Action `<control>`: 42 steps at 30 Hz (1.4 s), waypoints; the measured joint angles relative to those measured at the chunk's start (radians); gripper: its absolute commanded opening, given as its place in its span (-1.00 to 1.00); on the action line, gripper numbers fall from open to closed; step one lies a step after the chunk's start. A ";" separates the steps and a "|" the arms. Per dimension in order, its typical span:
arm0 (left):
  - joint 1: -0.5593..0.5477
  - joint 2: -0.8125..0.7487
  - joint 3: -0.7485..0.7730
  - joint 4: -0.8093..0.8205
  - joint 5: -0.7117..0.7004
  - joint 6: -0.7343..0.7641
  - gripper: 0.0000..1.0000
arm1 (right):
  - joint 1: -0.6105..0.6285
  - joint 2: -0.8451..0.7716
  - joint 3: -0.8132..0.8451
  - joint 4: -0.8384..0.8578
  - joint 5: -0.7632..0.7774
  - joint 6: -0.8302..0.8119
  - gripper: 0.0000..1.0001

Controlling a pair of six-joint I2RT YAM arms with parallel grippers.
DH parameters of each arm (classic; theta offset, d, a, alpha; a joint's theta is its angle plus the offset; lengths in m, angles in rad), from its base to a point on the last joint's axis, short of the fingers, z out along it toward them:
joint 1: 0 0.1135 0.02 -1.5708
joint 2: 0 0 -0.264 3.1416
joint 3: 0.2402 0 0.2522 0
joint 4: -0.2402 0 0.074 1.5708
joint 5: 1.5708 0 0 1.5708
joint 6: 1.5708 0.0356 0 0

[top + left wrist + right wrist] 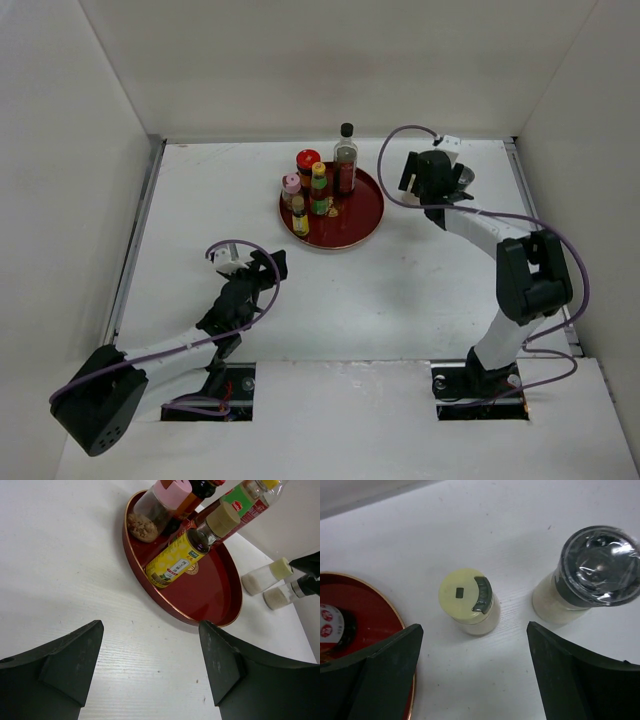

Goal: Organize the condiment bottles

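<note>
On the round red plate (360, 228) stand several condiment bottles: a tall black-capped clear one (345, 158), a red-capped jar (308, 160), a pink-capped jar (291, 186), a yellow-capped bottle (319, 190) and a small yellow bottle (175, 561) with a tan cap. Right of the plate, on the table, are a cream-capped shaker (466, 600) and a grey-capped jar (595, 570). My right gripper (472, 635) hangs open just above and short of the cream-capped shaker, touching nothing. My left gripper (151, 630) is open and empty, a little short of the plate's near rim (165, 607).
White walls (70, 150) close in the table on the left, back and right. The right arm's fingers (307, 570) show dark beside the two jars (262, 577) in the left wrist view. A purple cable (395, 160) loops near the right wrist.
</note>
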 measured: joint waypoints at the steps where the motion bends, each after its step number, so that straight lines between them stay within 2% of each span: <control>1: 0.000 0.000 0.000 0.002 0.000 0.000 0.52 | -0.008 0.020 0.009 -0.008 -0.015 0.001 0.84; 11: 0.002 0.002 0.000 0.003 0.003 0.000 0.52 | -0.046 0.177 0.129 -0.014 -0.069 -0.004 0.46; 12: 0.002 0.002 0.000 0.003 0.003 0.000 0.52 | -0.048 0.185 0.136 -0.013 -0.069 -0.006 0.40; 15: 0.002 0.003 0.000 0.003 0.004 0.000 0.52 | -0.056 0.201 0.143 0.006 -0.068 -0.014 0.00; 17: 0.002 0.003 0.000 0.003 0.006 0.000 0.52 | -0.060 0.201 0.143 0.013 -0.066 -0.016 -0.10; 20: 0.002 0.002 0.000 0.003 0.006 0.000 0.52 | -0.058 0.175 0.112 0.034 -0.062 -0.023 -0.12; 24: 0.002 0.002 0.000 0.004 0.008 0.000 0.52 | -0.019 0.047 0.016 0.036 -0.046 -0.030 -0.11; 30: 0.012 0.002 0.000 0.005 0.008 0.000 0.52 | 0.214 -0.114 -0.024 0.101 -0.037 -0.026 -0.11; 35: 0.016 0.000 0.000 0.006 0.008 0.000 0.52 | 0.385 -0.069 -0.019 0.136 -0.046 -0.011 -0.11; 42: 0.016 -0.004 0.000 0.006 0.008 0.000 0.52 | 0.459 0.085 0.002 0.129 -0.043 -0.003 -0.08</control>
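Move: The cream-capped shaker stands about 4 cm ahead of the right hand, 1 cm to its right and 7 cm below. The black-capped shaker is about 11 cm to the hand's right and 3 cm ahead. The red tray's middle lies level with the hand, some 24 cm left, with the tall bottle 21 cm left and 5 cm ahead, and the yellow-labelled bottle 32 cm left and 7 cm back. From the left hand, the cream-capped shaker is roughly 25 cm ahead and 38 cm right. The right fingers close round the cream-capped shaker's cap after the hand eases forward and down about 4 cm each. Keeping hold, the hand lifts some 10 cm, sweeps about 24 cm left and 12 cm back while the wrist swings nearly 30 degrees counter-clockwise, then sinks about 8 cm over the front of the red tray. ##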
